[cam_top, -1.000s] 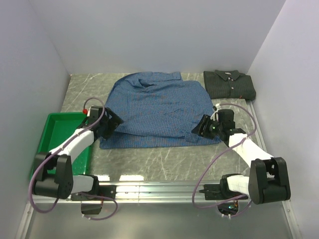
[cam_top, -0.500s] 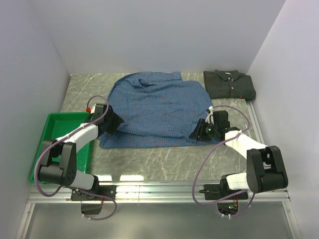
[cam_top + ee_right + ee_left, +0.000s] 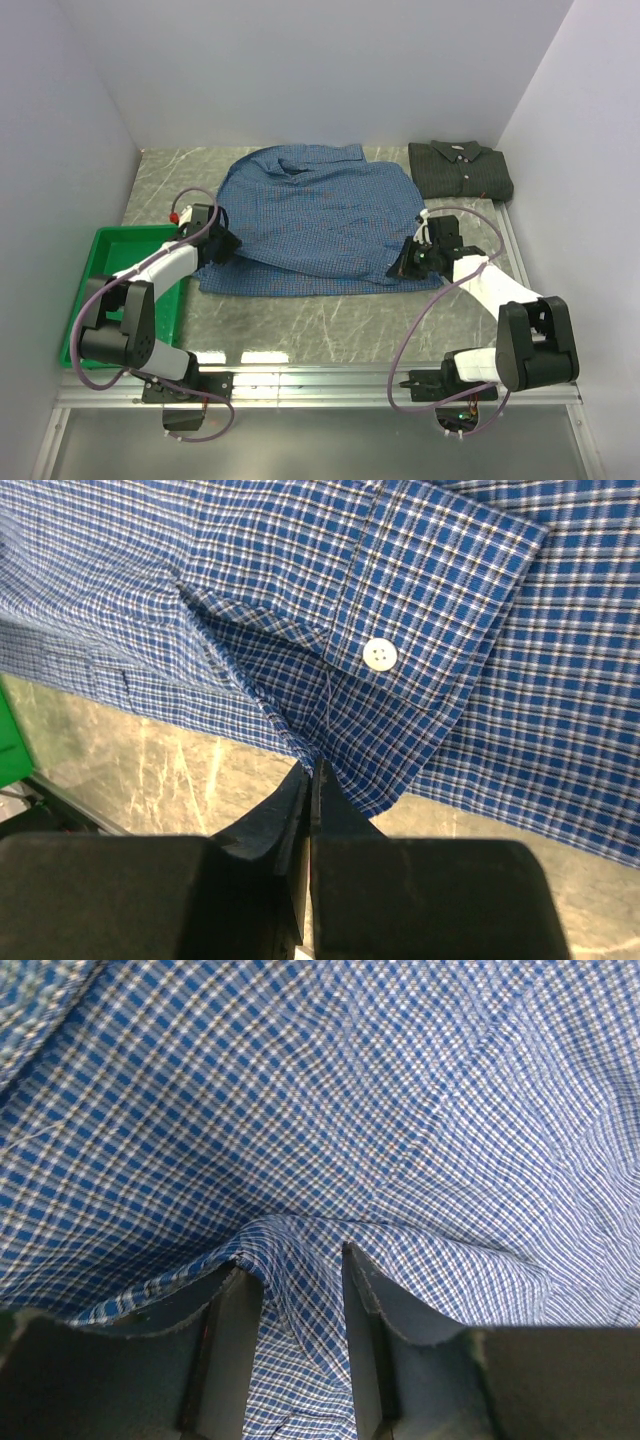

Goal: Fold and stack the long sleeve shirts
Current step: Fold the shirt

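The blue checked long sleeve shirt (image 3: 320, 215) lies spread flat in the middle of the table, collar at the far side. The dark long sleeve shirt (image 3: 460, 170) sits folded at the far right. My left gripper (image 3: 222, 245) is at the blue shirt's left edge; in its wrist view the blue shirt (image 3: 330, 1110) rises in a ridge between the fingers of that gripper (image 3: 297, 1260), which stand apart. My right gripper (image 3: 400, 268) is at the lower right hem. In the right wrist view that gripper (image 3: 312, 765) is shut, pinching the shirt's edge (image 3: 290, 735) beside a buttoned cuff (image 3: 378, 654).
A green plastic tray (image 3: 110, 265) sits at the left, beside my left arm. White walls close in the table on three sides. Bare marble tabletop (image 3: 320, 315) shows between the shirt's hem and the arm bases.
My left gripper has pushed onto the shirt's left edge and its jaws have narrowed around a ridge of cloth. The right gripper has slid in to the hem and closed on it.
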Motion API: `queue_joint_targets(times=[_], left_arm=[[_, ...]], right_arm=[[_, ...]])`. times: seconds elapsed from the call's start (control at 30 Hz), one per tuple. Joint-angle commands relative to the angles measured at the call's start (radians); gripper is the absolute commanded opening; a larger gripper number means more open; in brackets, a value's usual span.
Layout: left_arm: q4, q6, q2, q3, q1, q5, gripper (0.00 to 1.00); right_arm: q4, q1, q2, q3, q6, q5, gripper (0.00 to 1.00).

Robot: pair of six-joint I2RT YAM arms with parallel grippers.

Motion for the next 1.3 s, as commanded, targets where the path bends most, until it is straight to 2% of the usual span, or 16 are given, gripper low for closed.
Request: queue_joint_targets(times=[0.0, 0.1, 0.2, 0.3, 0.4, 0.43, 0.53, 0.63, 0.8, 0.87, 1.1, 1.27], left_arm=[[-0.036, -0.031, -0.013, 0.012, -0.004, -0.042, 0.43], [-0.063, -0.066, -0.041, -0.024, -0.004, -0.059, 0.46], [-0.083, -0.097, -0.082, -0.064, -0.004, -0.083, 0.55], [-0.100, -0.107, -0.107, -0.086, -0.004, -0.114, 0.64], [-0.113, -0.111, -0.108, -0.095, -0.003, -0.125, 0.73], [-0.111, -0.109, -0.113, -0.100, -0.003, -0.123, 0.75], [-0.113, -0.106, -0.125, -0.110, -0.003, -0.126, 0.84], [-0.117, -0.106, -0.154, -0.145, -0.003, -0.132, 0.89], [-0.116, -0.121, -0.209, -0.221, -0.003, -0.125, 0.92], [-0.120, -0.124, -0.242, -0.250, -0.003, -0.131, 0.93], [-0.151, -0.118, -0.303, -0.284, 0.000, -0.168, 0.95], [-0.178, -0.112, -0.331, -0.284, 0.003, -0.171, 0.96]], right_arm=[[-0.076, 0.001, -0.016, 0.043, -0.021, 0.049, 0.00], [-0.075, -0.001, -0.001, 0.040, -0.015, 0.064, 0.01], [-0.066, -0.001, 0.024, 0.040, -0.011, 0.061, 0.11], [-0.054, -0.002, 0.042, 0.041, -0.004, 0.067, 0.17], [-0.044, -0.001, 0.036, 0.049, 0.007, 0.078, 0.33], [-0.043, -0.001, 0.029, 0.050, 0.012, 0.078, 0.43], [-0.046, -0.001, -0.028, 0.057, 0.015, 0.094, 0.56], [-0.023, -0.001, -0.129, 0.051, 0.042, 0.112, 0.63], [0.159, 0.019, -0.302, -0.057, 0.171, 0.040, 0.64], [0.282, 0.043, -0.307, -0.098, 0.252, 0.011, 0.64], [0.596, 0.062, -0.119, -0.264, 0.392, 0.005, 0.62], [0.687, 0.039, -0.028, -0.344, 0.432, 0.052, 0.61]])
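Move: The blue shirt's folded sleeve edge lies between the part-open left fingers, about 1 cm back and 1 cm right of that hand, roughly 2 cm down. From there the shirt's near-left corner is some 9 cm back and 6 cm left, the green tray's middle 11 cm back and 22 cm left. The right fingers pinch the sleeve-end edge; the cuff's middle lies about 3 cm ahead and straight in line, 2 cm below, with the near hem 4 cm back. The sleeve edge is drawn back towards the near hem by the left hand, which travels about 8 cm back, 4 cm left and slightly down while opening wide. The cuff is let go as the right fingers open with a small dip; that hand hops up some 8 cm, swings a little left, then drops back low over the shirt's near edge, fingers open. ##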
